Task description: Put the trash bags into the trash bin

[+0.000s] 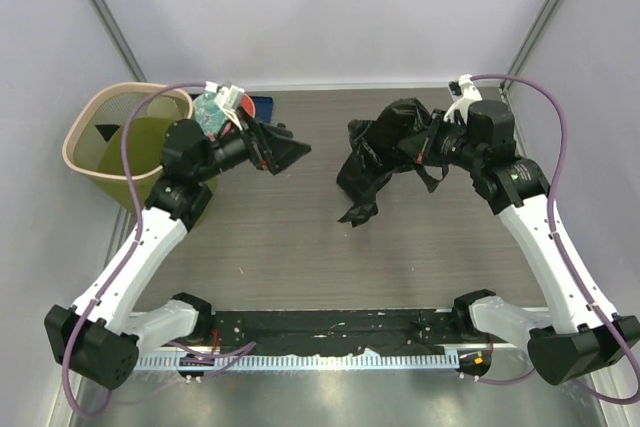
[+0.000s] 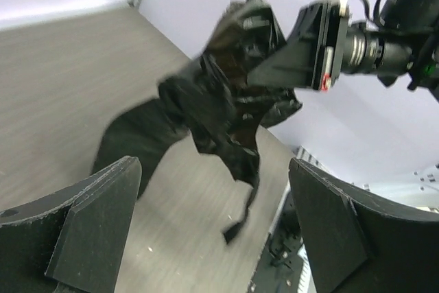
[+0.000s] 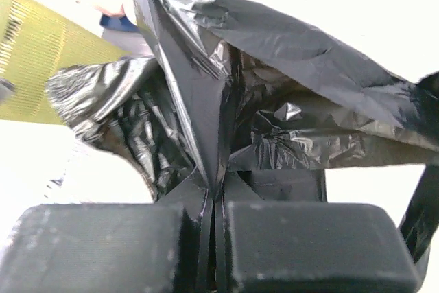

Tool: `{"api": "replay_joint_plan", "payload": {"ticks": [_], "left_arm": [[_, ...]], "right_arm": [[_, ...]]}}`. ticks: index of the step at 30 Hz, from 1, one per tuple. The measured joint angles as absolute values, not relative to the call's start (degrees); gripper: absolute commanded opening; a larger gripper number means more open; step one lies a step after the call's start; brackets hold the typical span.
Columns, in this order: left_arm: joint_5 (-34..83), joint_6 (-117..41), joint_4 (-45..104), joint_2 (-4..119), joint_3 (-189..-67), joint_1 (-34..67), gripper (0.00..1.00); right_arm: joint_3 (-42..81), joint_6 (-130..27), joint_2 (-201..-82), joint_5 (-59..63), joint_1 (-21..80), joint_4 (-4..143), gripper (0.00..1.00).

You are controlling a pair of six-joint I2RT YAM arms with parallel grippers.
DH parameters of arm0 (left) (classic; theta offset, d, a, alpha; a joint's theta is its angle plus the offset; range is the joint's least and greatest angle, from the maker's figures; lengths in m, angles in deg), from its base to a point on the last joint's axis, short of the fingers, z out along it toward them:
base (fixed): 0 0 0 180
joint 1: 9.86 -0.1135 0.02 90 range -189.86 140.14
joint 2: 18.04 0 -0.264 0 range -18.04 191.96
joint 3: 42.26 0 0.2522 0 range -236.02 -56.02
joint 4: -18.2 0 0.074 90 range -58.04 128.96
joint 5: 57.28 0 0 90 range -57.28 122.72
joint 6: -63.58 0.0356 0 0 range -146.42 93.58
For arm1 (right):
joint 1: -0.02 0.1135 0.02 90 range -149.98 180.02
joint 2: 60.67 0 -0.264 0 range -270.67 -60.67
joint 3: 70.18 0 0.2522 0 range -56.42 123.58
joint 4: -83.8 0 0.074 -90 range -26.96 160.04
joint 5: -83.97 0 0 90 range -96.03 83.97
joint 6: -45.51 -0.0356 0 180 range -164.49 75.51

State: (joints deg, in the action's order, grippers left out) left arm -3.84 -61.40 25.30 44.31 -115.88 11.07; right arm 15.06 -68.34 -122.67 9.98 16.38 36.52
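A crumpled black trash bag (image 1: 365, 172) hangs above the middle of the wooden table, its lower tail near the surface. My right gripper (image 1: 413, 145) is shut on the bag's upper right part. In the right wrist view the film (image 3: 274, 101) is pinched between the closed fingers of that gripper (image 3: 216, 200). My left gripper (image 1: 287, 152) stands open just left of the bag and apart from it. Its wrist view shows wide-spread fingers (image 2: 103, 211) with nothing between them, and the bag (image 2: 219, 101) ahead. The olive-green trash bin (image 1: 70, 142) stands at the far left; it also shows behind the bag (image 3: 41, 66).
A red-and-teal plate (image 1: 210, 112) and a dark blue mat (image 1: 262, 105) lie at the back beside the bin, behind my left wrist. A black strip (image 1: 330, 332) runs along the near table edge between the arm bases. Grey walls close in both sides.
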Motion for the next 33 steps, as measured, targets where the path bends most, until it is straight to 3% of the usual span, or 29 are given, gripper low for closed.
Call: {"api": "replay_joint_plan", "payload": {"ticks": [9, 16, 20, 22, 24, 29, 33], "left_arm": [[-0.5, -67.1, 21.1, 50.8, -109.6, 22.0, 0.92], [2.5, -77.5, 11.2, 62.2, -110.2, 23.2, 0.77], [3.3, -81.3, 7.8, 65.8, -111.1, 25.6, 0.52], [3.3, -82.6, 6.9, 66.5, -111.3, 26.3, 0.18], [3.0, -83.5, 6.3, 66.6, -111.3, 26.4, 0.00], [-1.9, -79.9, 10.1, 66.6, -114.2, 21.8, 0.00], [-5.0, -65.4, 23.6, 66.5, -120.8, 16.4, 0.00]], "right_arm": [[11.0, -81.0, -122.3, 9.9, 16.3, 42.9, 0.01], [8.6, -84.7, -121.5, 11.1, 16.3, 45.7, 0.01], [8.5, -85.6, -121.2, 12.6, 16.3, 47.5, 0.01], [8.3, -85.6, -121.0, 13.4, 16.4, 48.2, 0.01], [8.2, -85.2, -120.6, 13.7, 16.4, 48.1, 0.01], [8.7, -78.7, -118.2, 14.2, 15.1, 44.0, 0.01], [12.4, -69.2, -118.3, 13.2, 12.6, 35.6, 0.01]]}}
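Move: The trash bag hangs from the closed right gripper. Its loose side, which the open left fingers go for, lies about 14 cm to the left gripper's right, level with it fore and aft and some 11 cm lower; from the right gripper it is about 14 cm to the left, level fore and aft, 7 cm below. Left gripper to trash bin: roughly 37 cm left, 3 cm ahead, 22 cm down; to the plate: 19 cm left, 12 cm ahead, 36 cm down. Bring the left gripper about 12 cm right and 10 cm down to the bag's loose side, dipping back first and tipping the fingers down some 25 degrees, then pinch the film shut. Keep the right grip, rolling its left side up meanwhile, then draw the hands apart: left one left and forward, right one right, undoing most of that roll. ##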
